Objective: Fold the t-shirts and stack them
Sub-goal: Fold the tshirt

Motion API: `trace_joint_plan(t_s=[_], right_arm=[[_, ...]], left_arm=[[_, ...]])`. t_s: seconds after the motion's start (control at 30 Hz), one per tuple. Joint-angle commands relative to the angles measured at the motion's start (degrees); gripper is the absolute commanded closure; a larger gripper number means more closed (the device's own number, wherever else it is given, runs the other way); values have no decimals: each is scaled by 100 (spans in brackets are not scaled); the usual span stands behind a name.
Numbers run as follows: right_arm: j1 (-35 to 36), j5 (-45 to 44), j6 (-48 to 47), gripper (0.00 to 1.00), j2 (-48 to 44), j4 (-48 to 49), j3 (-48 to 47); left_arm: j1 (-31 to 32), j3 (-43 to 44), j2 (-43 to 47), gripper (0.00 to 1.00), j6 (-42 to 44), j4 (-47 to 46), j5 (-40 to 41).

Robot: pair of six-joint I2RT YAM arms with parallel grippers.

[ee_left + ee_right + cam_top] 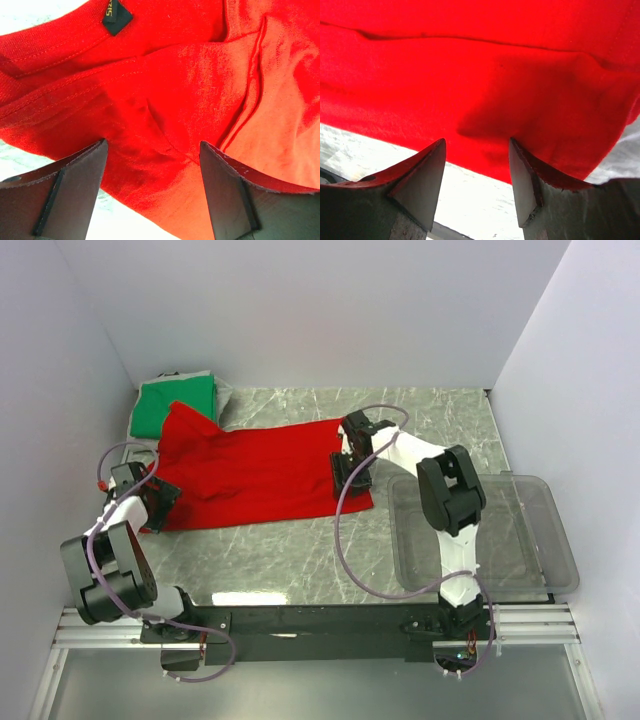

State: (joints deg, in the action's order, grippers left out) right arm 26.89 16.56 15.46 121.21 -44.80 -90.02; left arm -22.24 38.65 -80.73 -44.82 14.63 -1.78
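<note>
The red t-shirt point(255, 475) lies spread across the middle of the marble table, partly folded lengthwise. The green t-shirt point(178, 403) sits folded at the back left corner, with the red shirt's far left corner lying over its front edge. My left gripper point(155, 495) is at the red shirt's left end, by the collar. It is open, and red cloth point(190, 90) and a black size tag point(116, 16) lie below its fingers point(75, 190). My right gripper point(350, 468) is open over the shirt's right end, its fingertips at the cloth's edge point(485, 100).
A clear plastic bin point(540, 570) stands on the right side of the table, beside the right arm. White walls enclose the table at the back and both sides. Bare marble point(270, 555) shows between the red shirt and the arm bases.
</note>
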Motion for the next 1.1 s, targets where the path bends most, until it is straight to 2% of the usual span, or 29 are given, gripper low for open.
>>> trace_joint_plan(t_s=[0.0, 0.27, 0.43, 0.67, 0.8, 1.07], right_arm=[[0, -223, 35, 39, 1, -188, 870], [44, -4, 132, 39, -782, -223, 2232], [219, 128, 141, 39, -1099, -328, 2550], [474, 85, 264, 39, -1442, -539, 2691], [492, -3, 361, 39, -1732, -574, 2656], [492, -170, 414, 39, -2013, -943, 1752]], left_arm=[[-184, -455, 65, 18, -53, 460, 90], [-325, -956, 1137, 18, -343, 936, 161], [-325, -974, 1612, 17, -703, 1252, 389], [-325, -632, 1982, 16, -1038, 1858, 617], [-281, -350, 2061, 16, -775, 2087, 767], [772, -42, 2324, 24, -580, 2149, 899]])
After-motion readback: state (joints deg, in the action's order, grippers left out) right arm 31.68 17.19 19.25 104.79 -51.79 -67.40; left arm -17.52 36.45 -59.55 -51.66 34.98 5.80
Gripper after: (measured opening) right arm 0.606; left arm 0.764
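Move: Both hands' open fingers are already down on the near part of the spread red t-shirt. Its middle lies about 9 cm ahead and 24 cm right of the left hand, and about 4 cm ahead and 24 cm left of the right hand. The green stack sits some 28 cm straight ahead of the left hand. The shirt's near right corner is roughly 4 cm back and 6 cm right of the right hand; the clear bin's middle, 11 cm back and 35 cm right. Still pressed on the cloth with fingers open, both hands drag the t-shirt back towards the base, level along the table. The right goes about 14 cm, drifting a little right towards the bin as its fingertips tip back some 15 degrees. The left goes about 8 cm while turning slightly counter-clockwise, then lifts off about 4 cm, easing forward and right. ##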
